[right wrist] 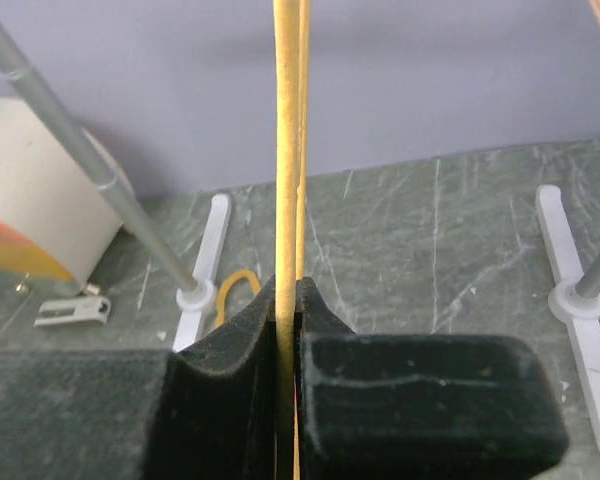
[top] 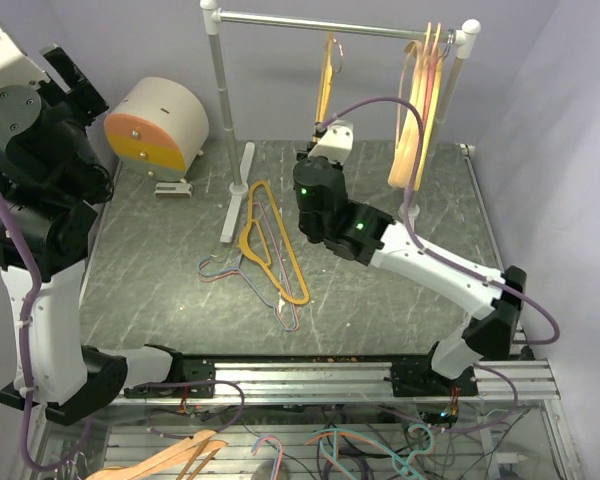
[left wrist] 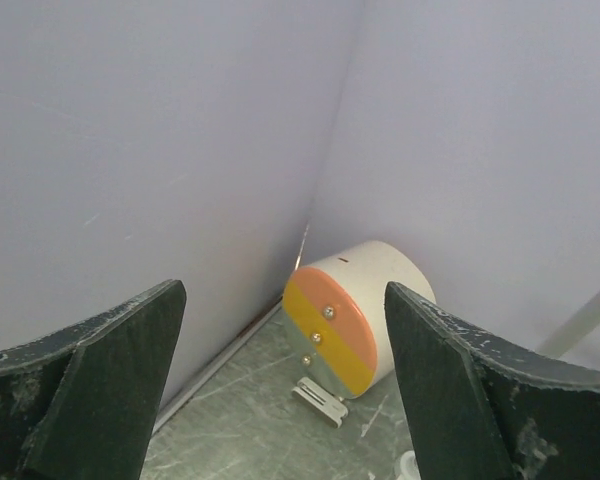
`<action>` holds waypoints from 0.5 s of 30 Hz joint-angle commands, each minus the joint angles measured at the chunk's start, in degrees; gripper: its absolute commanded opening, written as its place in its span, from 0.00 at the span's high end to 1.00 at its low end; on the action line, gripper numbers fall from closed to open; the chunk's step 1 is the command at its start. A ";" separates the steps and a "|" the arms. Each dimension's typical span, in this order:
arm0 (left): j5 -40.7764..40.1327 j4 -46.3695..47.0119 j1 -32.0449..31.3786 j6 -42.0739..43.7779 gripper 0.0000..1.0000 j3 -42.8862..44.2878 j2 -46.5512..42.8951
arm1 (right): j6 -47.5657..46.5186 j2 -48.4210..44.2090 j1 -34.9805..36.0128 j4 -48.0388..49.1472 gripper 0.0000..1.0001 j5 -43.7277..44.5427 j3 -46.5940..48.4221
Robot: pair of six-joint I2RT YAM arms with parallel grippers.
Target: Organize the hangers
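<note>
My right gripper [top: 325,140] is shut on a yellow plastic hanger [top: 326,80] that it holds edge-on near the rail's metal bar [top: 320,22]; in the right wrist view the hanger [right wrist: 288,150] rises straight from between the closed fingers [right wrist: 285,300]. Several peach and pink hangers [top: 420,110] hang at the bar's right end. On the table lie a yellow hanger [top: 275,245] and thin pink and blue wire hangers [top: 242,268]. My left gripper [left wrist: 280,400] is open and empty, raised high at the far left [top: 65,75].
A white drum with an orange and yellow face [top: 155,128] stands at the back left with a small white bracket [top: 173,188] before it. The rail's white feet [top: 237,195] rest on the table. More hangers [top: 170,458] lie below the front edge.
</note>
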 commanded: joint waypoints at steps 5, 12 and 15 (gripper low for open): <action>1.99 -1.05 -0.22 0.09 0.09 0.02 0.11 | -13.00 5.92 -0.42 19.23 1.00 13.75 6.06; 4.84 -2.09 -0.30 -0.25 0.09 0.32 0.64 | -2.53 8.16 -4.65 5.80 1.00 8.95 15.29; 5.53 -2.36 -0.30 -0.68 0.09 0.37 0.84 | 4.99 9.47 -8.38 -4.41 1.00 3.20 20.45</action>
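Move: My right hand still pinches the yellow hanger, which stands up edge-on from the fingers with its hook end near the rail. The middle of the rack's rail lies about 12 cm ahead, 3 cm to the right and 18 cm above. The hangers already hung are roughly 11 cm ahead, 19 cm right and 6 cm up; the left post is some 13 cm ahead and 19 cm left. From my idle left hand the rail's middle lies about 18 cm ahead, 44 cm right and slightly lower. Keeping the hanger pinched, I push my right hand forward, then mostly up, ending about 6 cm further on and edging a little right near the end, to carry the hook end up to the rail. The wrist swings some 10 degrees clockwise, sending the hanger's top across towards the hung hangers. My left hand only eases about 2 cm forward, right and down, empty. ##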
